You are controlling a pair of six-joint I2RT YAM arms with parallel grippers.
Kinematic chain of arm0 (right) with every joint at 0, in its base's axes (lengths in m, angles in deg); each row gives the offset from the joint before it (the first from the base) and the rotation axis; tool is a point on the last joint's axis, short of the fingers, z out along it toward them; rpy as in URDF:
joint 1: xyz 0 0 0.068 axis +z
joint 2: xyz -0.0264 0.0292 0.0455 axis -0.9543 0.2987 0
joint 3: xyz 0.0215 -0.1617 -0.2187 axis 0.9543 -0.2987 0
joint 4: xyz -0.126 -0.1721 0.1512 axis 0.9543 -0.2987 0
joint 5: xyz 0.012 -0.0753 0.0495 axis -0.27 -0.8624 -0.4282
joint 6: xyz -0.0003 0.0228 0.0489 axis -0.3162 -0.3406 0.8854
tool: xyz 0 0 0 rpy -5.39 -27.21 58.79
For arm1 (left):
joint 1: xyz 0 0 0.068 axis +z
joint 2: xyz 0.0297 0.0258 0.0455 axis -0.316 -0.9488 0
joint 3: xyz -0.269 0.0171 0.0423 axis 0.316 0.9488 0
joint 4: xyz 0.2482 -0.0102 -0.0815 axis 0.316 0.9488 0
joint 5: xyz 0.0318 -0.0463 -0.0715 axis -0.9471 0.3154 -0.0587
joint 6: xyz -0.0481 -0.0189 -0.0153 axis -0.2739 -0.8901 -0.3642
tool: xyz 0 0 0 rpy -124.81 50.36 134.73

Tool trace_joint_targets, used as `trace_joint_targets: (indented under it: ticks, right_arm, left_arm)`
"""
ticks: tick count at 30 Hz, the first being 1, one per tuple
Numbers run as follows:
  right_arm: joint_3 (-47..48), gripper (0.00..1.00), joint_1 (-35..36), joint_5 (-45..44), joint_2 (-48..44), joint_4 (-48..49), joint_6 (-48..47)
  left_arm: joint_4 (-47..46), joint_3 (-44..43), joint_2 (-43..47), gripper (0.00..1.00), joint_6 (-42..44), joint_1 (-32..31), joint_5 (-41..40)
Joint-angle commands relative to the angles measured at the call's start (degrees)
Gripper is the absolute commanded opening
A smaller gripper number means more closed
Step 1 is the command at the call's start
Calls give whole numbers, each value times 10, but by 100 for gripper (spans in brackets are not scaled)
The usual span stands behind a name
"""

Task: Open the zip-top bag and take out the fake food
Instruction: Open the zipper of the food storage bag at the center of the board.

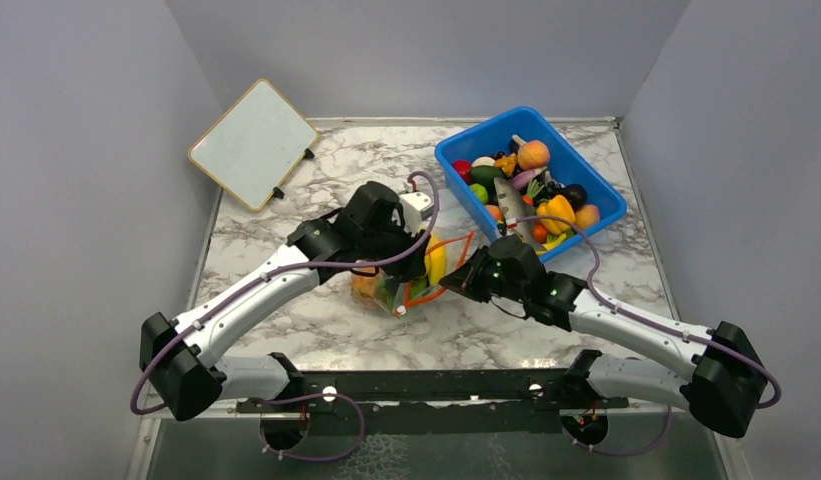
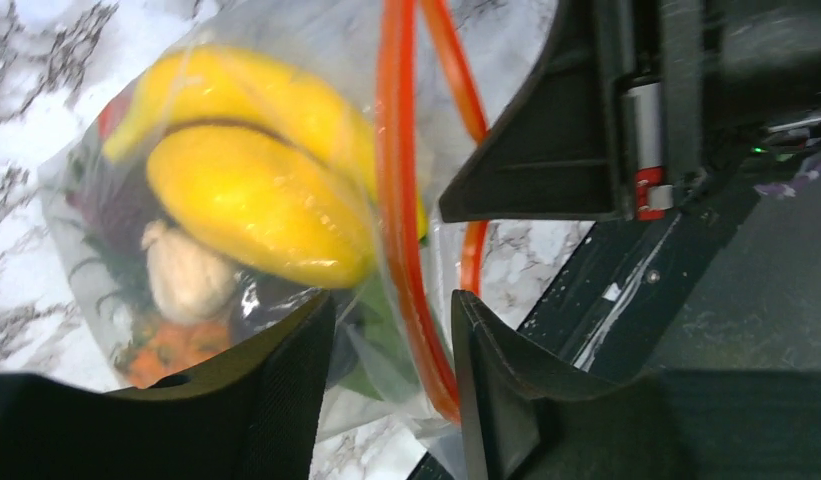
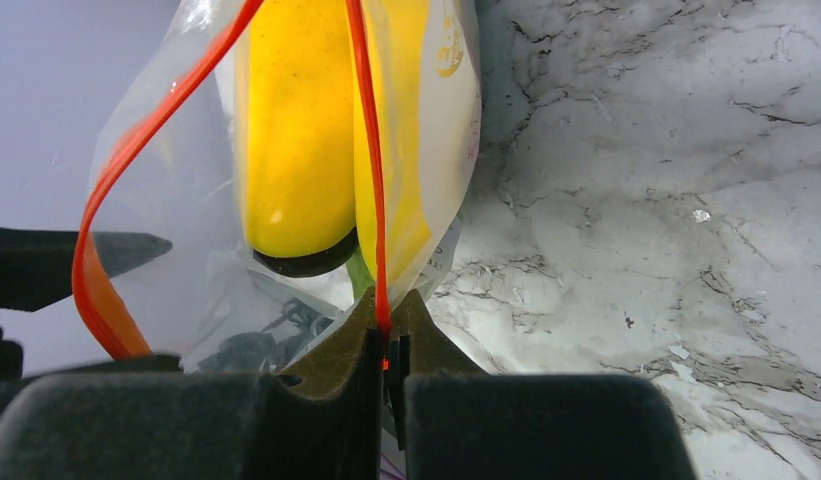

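Note:
The clear zip-top bag [image 1: 401, 285] lies on the marble between my two grippers, its red-orange zip strip [image 2: 396, 200] parted into a loop. Through the plastic I see fake food: a yellow banana [image 2: 256, 190], a beige piece [image 2: 186, 275] and an orange piece [image 2: 171, 350]. My left gripper [image 2: 391, 300] stands open astride the bag's mouth; the strip runs between its fingers close to the right one, unpinched. My right gripper [image 3: 383, 315] is shut on the other side of the strip [image 3: 366, 150], just below the banana [image 3: 296, 130]. In the top view the left gripper [image 1: 416, 262] and right gripper [image 1: 454, 283] nearly meet over the bag.
A blue bin [image 1: 461, 150] heaped with toy fruits and vegetables stands at the back right, close behind the right wrist. A white board [image 1: 254, 143] leans at the back left. Grey walls close in the table on three sides.

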Motion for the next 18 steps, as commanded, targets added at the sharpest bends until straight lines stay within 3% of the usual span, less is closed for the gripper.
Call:
trace_joint_targets:
  ticks: [1,8,10,15,18]
  right_arm:
    - [0,1,2,-26,-23,-1,-13]
    - [9,1,2,-34,-36,-12,-14]
    - [11,1,1,-34,-39,-17,-17]
    - [28,1,1,-49,-38,-17,-89]
    - [79,1,-11,-78,-14,-65,-164]
  left_arm:
    - [32,-68,-34,50,26,-38,-9]
    - [92,-92,-69,48,29,-68,-111]
    - [92,-89,-68,40,22,-69,-144]
    - [91,-99,-63,0,-5,-69,-238]
    - [86,-105,-48,0,-20,-67,-312]
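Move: For the open left fingers, the near stretch of the bag's red zip rim is almost between them, about 1 cm ahead, 1 cm right and 1 cm below. The right gripper's pinch on the rim sits some 5 cm right of the left hand, level fore and aft, and 5 cm lower. In the bag, a yellow fruit lies about 4 cm ahead, 2 cm right and 8 cm down, with the banana 2 cm beyond and 3 cm right of it. From the right hand, the left hand's stretch of rim is 1 cm ahead, 4 cm left and 4 cm up. The left fingers close and pinch the red zip rim. Before that, the hand swings about 2.5 cm right and slightly up, towards the right gripper, then comes back left some 3 cm, sinking about 2 cm and easing forward as it shuts and rolls about 15 degrees, left side rising. The right gripper keeps its pinch on the rim, drifting roughly 1 cm up and right. ##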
